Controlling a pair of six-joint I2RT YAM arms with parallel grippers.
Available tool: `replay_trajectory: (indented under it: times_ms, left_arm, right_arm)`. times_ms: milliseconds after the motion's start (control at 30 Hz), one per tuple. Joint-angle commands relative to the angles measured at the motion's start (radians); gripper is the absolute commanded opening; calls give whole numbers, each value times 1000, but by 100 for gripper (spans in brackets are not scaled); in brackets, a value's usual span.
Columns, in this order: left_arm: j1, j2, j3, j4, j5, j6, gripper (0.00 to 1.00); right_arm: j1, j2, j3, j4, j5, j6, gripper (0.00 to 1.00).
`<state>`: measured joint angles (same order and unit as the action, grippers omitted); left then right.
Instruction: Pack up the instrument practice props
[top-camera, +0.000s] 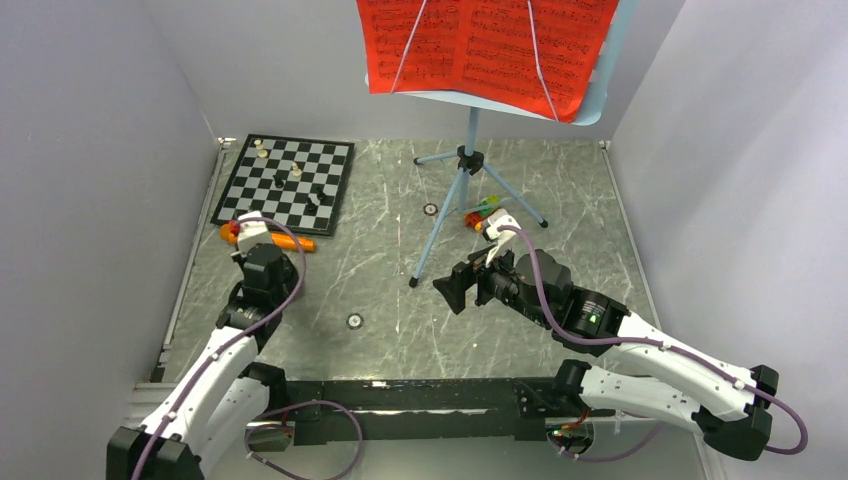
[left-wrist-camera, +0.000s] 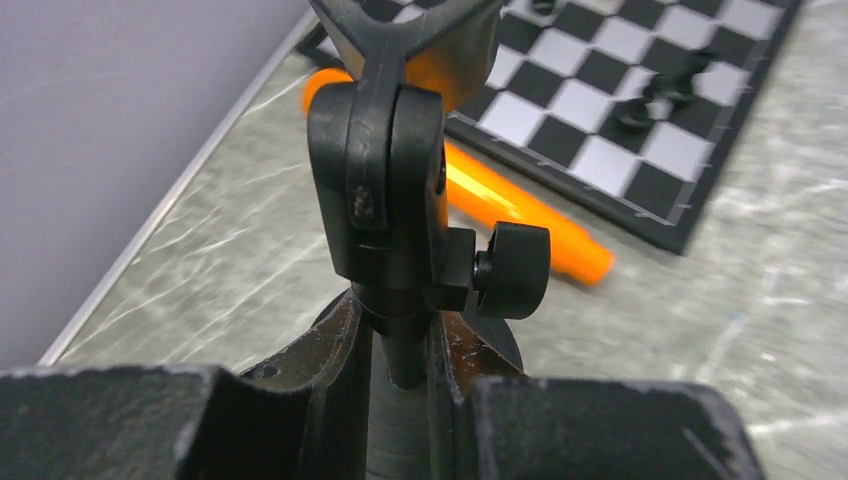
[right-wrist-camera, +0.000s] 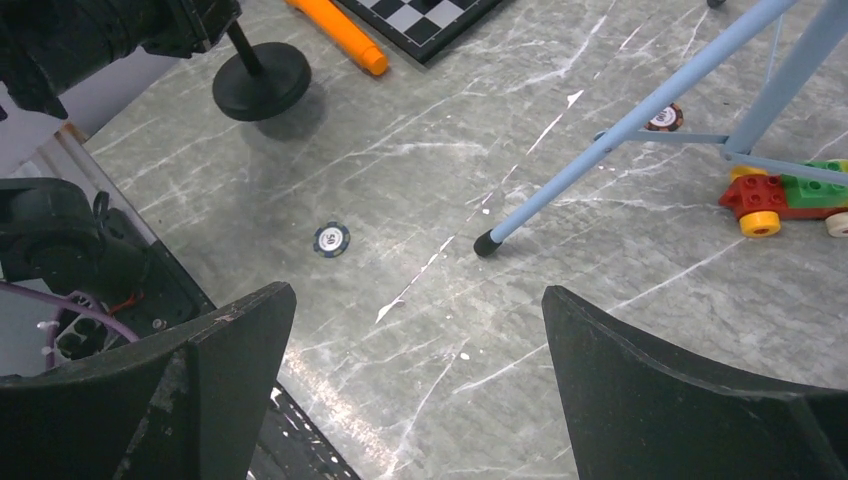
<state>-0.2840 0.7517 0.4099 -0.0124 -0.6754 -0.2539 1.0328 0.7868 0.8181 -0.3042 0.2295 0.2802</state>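
The orange microphone (top-camera: 283, 241) lies out of the clip of its small black stand (left-wrist-camera: 385, 180) at the left of the table, just in front of the chessboard. My left gripper (left-wrist-camera: 405, 345) is shut on the stand's thin post, right under the clip joint. The stand's round base (right-wrist-camera: 262, 85) shows in the right wrist view. The tall light-blue music stand (top-camera: 468, 165) is at the back centre, with the red sheet-music pages (top-camera: 480, 45) on its tray. My right gripper (right-wrist-camera: 416, 292) is open and empty, just in front of the stand's near leg (right-wrist-camera: 620, 130).
A black-and-white chessboard (top-camera: 290, 180) with a few pieces lies at the back left. A small colourful toy car (top-camera: 482, 214) sits between the tripod legs. Poker chips (top-camera: 354, 321) (top-camera: 430, 209) lie on the grey marble table. Walls close in on the left, right and back.
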Motion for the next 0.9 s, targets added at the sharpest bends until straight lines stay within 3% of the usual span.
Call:
replay_trajectory:
  times_ms: [0,100,300,733,767,867]
  left_arm:
    - [114,-8,64,14,20,-36,0]
    - [192,-8,28,83,43,-23,0]
    - [378,145,37,143,127,-95,0]
    - [446,283,8,225,152,-97,0]
    - [447,287,12,212,153,-105,1]
    - [447,279,23,186,181,-118,35]
  right_arm:
    - [-3,-8,25,50,-17,-16,100]
    - [-3,-13,7,72,-19,-18,100]
    - [-4,-3,6,75,-32,-22,100]
    - [-3,-10,-20,91,-15,-28,100]
    - [-4,-10,-20,91,-13,-30,100]
    - [-4,-13,-19,93,-10,-34,100]
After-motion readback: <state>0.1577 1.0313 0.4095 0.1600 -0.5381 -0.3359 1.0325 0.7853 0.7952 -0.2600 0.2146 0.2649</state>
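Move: My left hand still grips the black microphone stand. The bare patch of table it is bound for lies about 10 cm to my left and 1 cm ahead, roughly 15 cm below. The orange microphone lies some 12 cm straight ahead, with the chessboard's middle about 27 cm straight ahead, both around 14 cm lower. For my right hand that patch is about 50 cm left and 12 cm ahead, 26 cm down. I carry the gripped stand about 10 cm to my left, keeping short of the microphone, and bring it down some 5 cm, mostly midway through. My left hand turns about 20 degrees counter-clockwise as it goes, then slows almost to a stop with the fingers still closed on the stand and its base on the table. ##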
